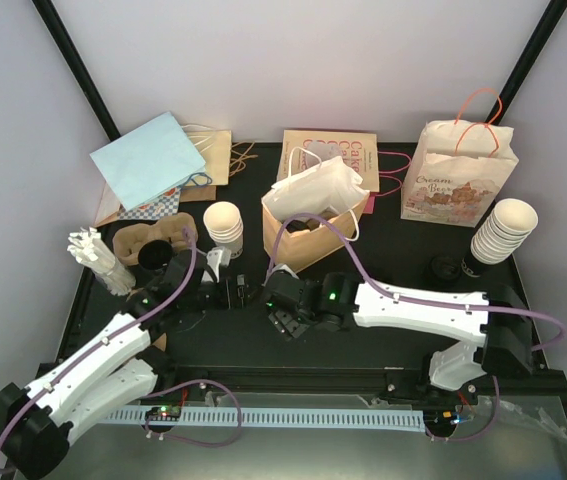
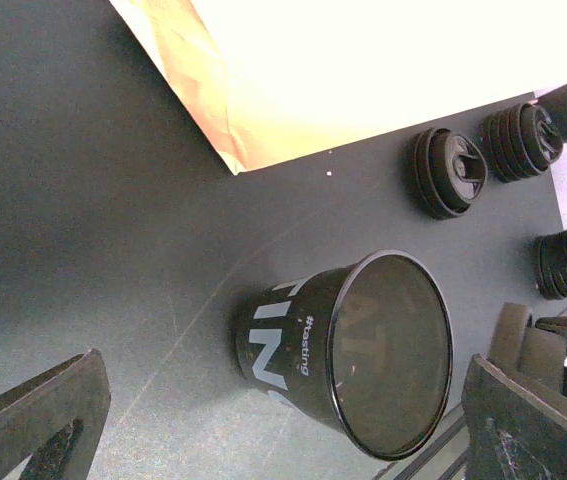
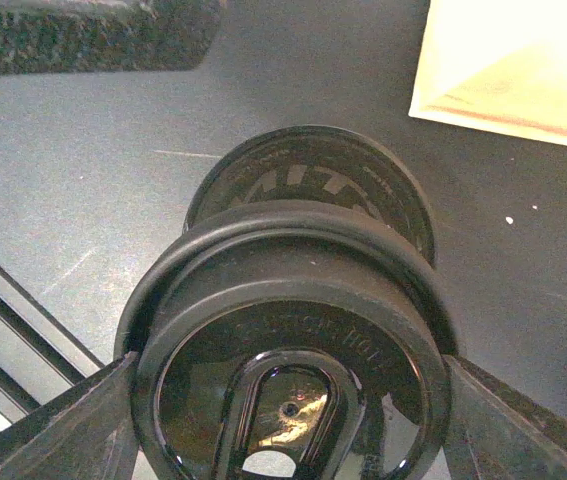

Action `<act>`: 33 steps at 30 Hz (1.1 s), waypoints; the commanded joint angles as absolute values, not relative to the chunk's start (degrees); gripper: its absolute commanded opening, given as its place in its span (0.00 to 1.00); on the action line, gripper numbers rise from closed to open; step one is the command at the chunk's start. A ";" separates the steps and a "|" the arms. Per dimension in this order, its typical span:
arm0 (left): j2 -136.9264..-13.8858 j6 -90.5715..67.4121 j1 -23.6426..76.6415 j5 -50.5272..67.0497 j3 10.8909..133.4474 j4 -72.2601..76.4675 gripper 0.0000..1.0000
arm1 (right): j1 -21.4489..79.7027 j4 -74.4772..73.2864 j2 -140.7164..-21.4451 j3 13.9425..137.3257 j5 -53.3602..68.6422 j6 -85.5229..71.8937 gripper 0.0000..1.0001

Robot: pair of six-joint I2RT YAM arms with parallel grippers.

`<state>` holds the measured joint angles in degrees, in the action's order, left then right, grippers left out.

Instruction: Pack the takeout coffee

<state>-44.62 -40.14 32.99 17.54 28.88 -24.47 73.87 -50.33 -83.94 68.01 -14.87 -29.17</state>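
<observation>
The takeout coffee here is a black tapered cup with white lettering, standing upright and uncovered on the dark table. My left gripper is open, its fingers wide apart on the near side of the cup and not touching it. My right gripper is shut on a round black lid, one finger on each side of its rim. The lid hangs just above the cup's rim, slightly off centre. In the top view the right gripper covers the cup and the left gripper sits to its left.
A brown paper bag with a white bag inside stands just behind the cup. Stacks of cream cups, a pulp carrier, stacks of black lids and more bags ring the work area. A cable rail runs along the near edge.
</observation>
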 commanded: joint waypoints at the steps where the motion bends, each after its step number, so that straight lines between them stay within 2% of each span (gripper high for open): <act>1: -44.59 -41.28 31.95 21.91 27.10 -19.60 0.98 | 73.72 -51.20 -86.59 70.77 -15.06 -25.45 0.79; 10: -48.44 -41.66 30.48 26.82 25.62 -15.91 0.85 | 70.72 -50.85 -89.65 72.40 -12.63 -25.28 0.79; 21: -52.10 -41.96 27.96 30.61 23.81 -12.77 0.54 | 69.25 -49.75 -91.53 72.82 -10.38 -24.01 0.79; 33: -57.03 -41.45 27.86 32.89 21.72 -9.43 0.49 | 68.46 -49.49 -93.76 73.73 -9.40 -22.70 0.79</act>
<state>-55.18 -41.78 28.18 30.35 21.91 -12.95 68.99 -50.33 -92.64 72.31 -10.31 -23.83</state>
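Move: The black cup stands almost level with the left hand, about 8 cm to its right and some 7 cm below. From the right hand, which already holds the black lid, the cup is roughly 3 cm ahead, 2 cm left and 8 cm below. The paper bag is some 19 cm ahead of the right hand and 4 cm right; the white cup stack is about 14 cm ahead of the left hand and 4 cm left. Sinking about 5 cm with a slight drift right, the left hand comes down beside the black cup and closes its wide-open fingers to half, its pointing direction tipping about 10 degrees further down; contact with the cup can't be made out. The right hand keeps its hold on the lid and brings it down some 3 cm and forward 2 cm towards the cup's rim. ##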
